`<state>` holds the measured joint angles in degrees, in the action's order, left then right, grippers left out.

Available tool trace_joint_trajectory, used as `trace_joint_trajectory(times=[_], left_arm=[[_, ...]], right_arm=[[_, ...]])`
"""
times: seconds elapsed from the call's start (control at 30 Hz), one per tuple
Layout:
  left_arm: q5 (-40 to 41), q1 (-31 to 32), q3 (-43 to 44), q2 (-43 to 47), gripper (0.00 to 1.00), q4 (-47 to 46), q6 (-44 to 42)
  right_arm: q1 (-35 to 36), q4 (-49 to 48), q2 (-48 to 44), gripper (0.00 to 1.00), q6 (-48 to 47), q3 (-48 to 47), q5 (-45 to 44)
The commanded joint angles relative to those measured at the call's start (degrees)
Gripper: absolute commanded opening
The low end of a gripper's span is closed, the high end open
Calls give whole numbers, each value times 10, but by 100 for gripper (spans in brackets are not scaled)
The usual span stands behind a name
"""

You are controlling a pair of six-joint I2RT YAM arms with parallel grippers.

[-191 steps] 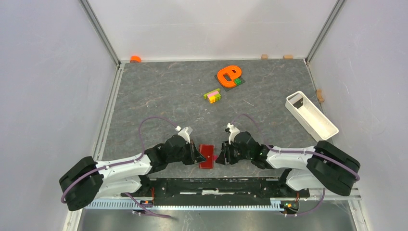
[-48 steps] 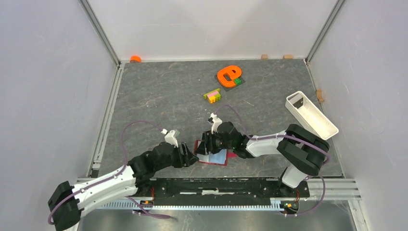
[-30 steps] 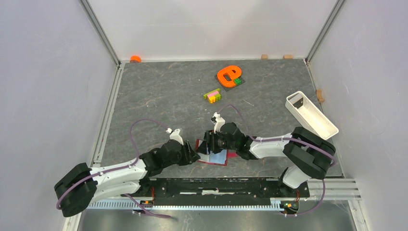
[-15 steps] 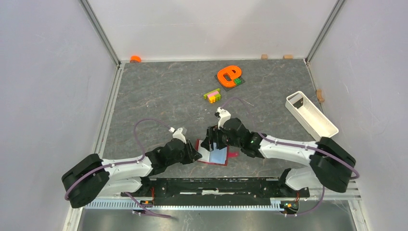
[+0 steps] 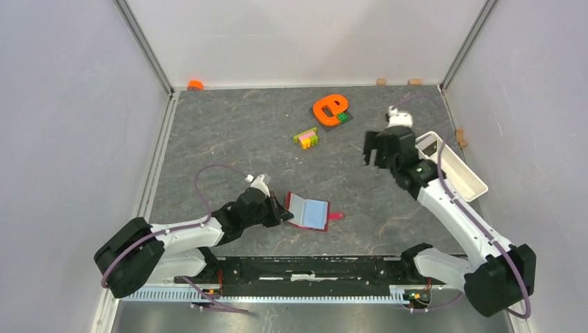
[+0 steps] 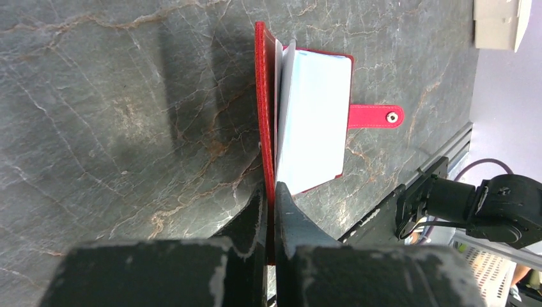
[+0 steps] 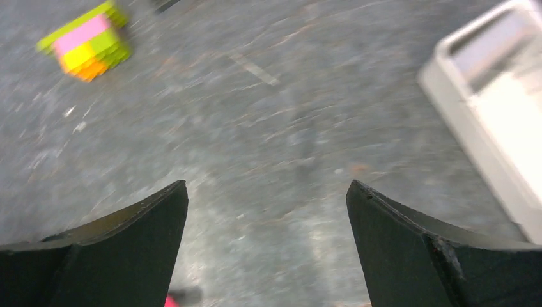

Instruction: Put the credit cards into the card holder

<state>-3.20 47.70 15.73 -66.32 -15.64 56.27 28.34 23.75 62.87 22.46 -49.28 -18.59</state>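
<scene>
The card holder (image 5: 310, 212) lies open on the grey mat near the front middle, light-blue inside up, with its red snap tab (image 5: 335, 216) pointing right. My left gripper (image 5: 283, 211) is shut on the holder's left red cover. In the left wrist view that cover (image 6: 261, 96) stands on edge between the fingers of the left gripper (image 6: 271, 192), and the pale inside (image 6: 313, 121) and the tab (image 6: 376, 116) lie flat. My right gripper (image 5: 372, 148) hangs open and empty at the back right; the right wrist view shows the right gripper (image 7: 266, 185) over bare mat. I see credit cards in the back end of the white tray.
A white oblong tray (image 5: 449, 166) stands at the right edge, just right of the right gripper, and shows as the tray (image 7: 492, 96) in the right wrist view. Multicoloured toy bricks (image 5: 306, 137) and an orange shape (image 5: 329, 108) lie further back. The bricks (image 7: 86, 45) appear blurred.
The right arm has lifted off the card holder and swung to the back right beside the tray, jaws opening wide. The left gripper has closed on the holder's left cover.
</scene>
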Motion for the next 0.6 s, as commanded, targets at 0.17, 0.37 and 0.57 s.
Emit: trace_joint_trajectory(times=[0.17, 0.37, 0.57], left_arm=[[-26, -30, 35, -5, 2, 8, -17], [-39, -43, 40, -12, 2, 8, -25], [-41, -56, 38, -14, 2, 12, -31]], right_arm=[[-269, -13, 105, 95, -67, -110, 112], [-362, -38, 223, 98, -51, -164, 114], [-408, -33, 335, 98, -32, -226, 130]])
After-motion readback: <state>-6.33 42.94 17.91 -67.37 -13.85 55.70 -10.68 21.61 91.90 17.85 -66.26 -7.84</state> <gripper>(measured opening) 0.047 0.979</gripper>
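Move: The cards stand in the far-left end of the white tray, some 24 cm to the right of the right hand, about 13 cm ahead and 14 cm below. The tray's middle is 28 cm right and 4 cm ahead, the toy blocks 22 cm left and 16 cm ahead. From the left hand, which already grips its raised left leaf, the open card holder lies 7 cm right and 1 cm ahead; the cards lie about 52 cm right, 25 cm ahead. With the holder's raised left leaf still pinched, the left hand eases forward about 2 cm. The right hand, empty and wide open, sweeps right about 20 cm and forward 10 towards the cards in the tray, rising slightly before it sinks to some 5 cm lower than it began, turning nearly 30 degrees clockwise and tipping its fingers further down. ##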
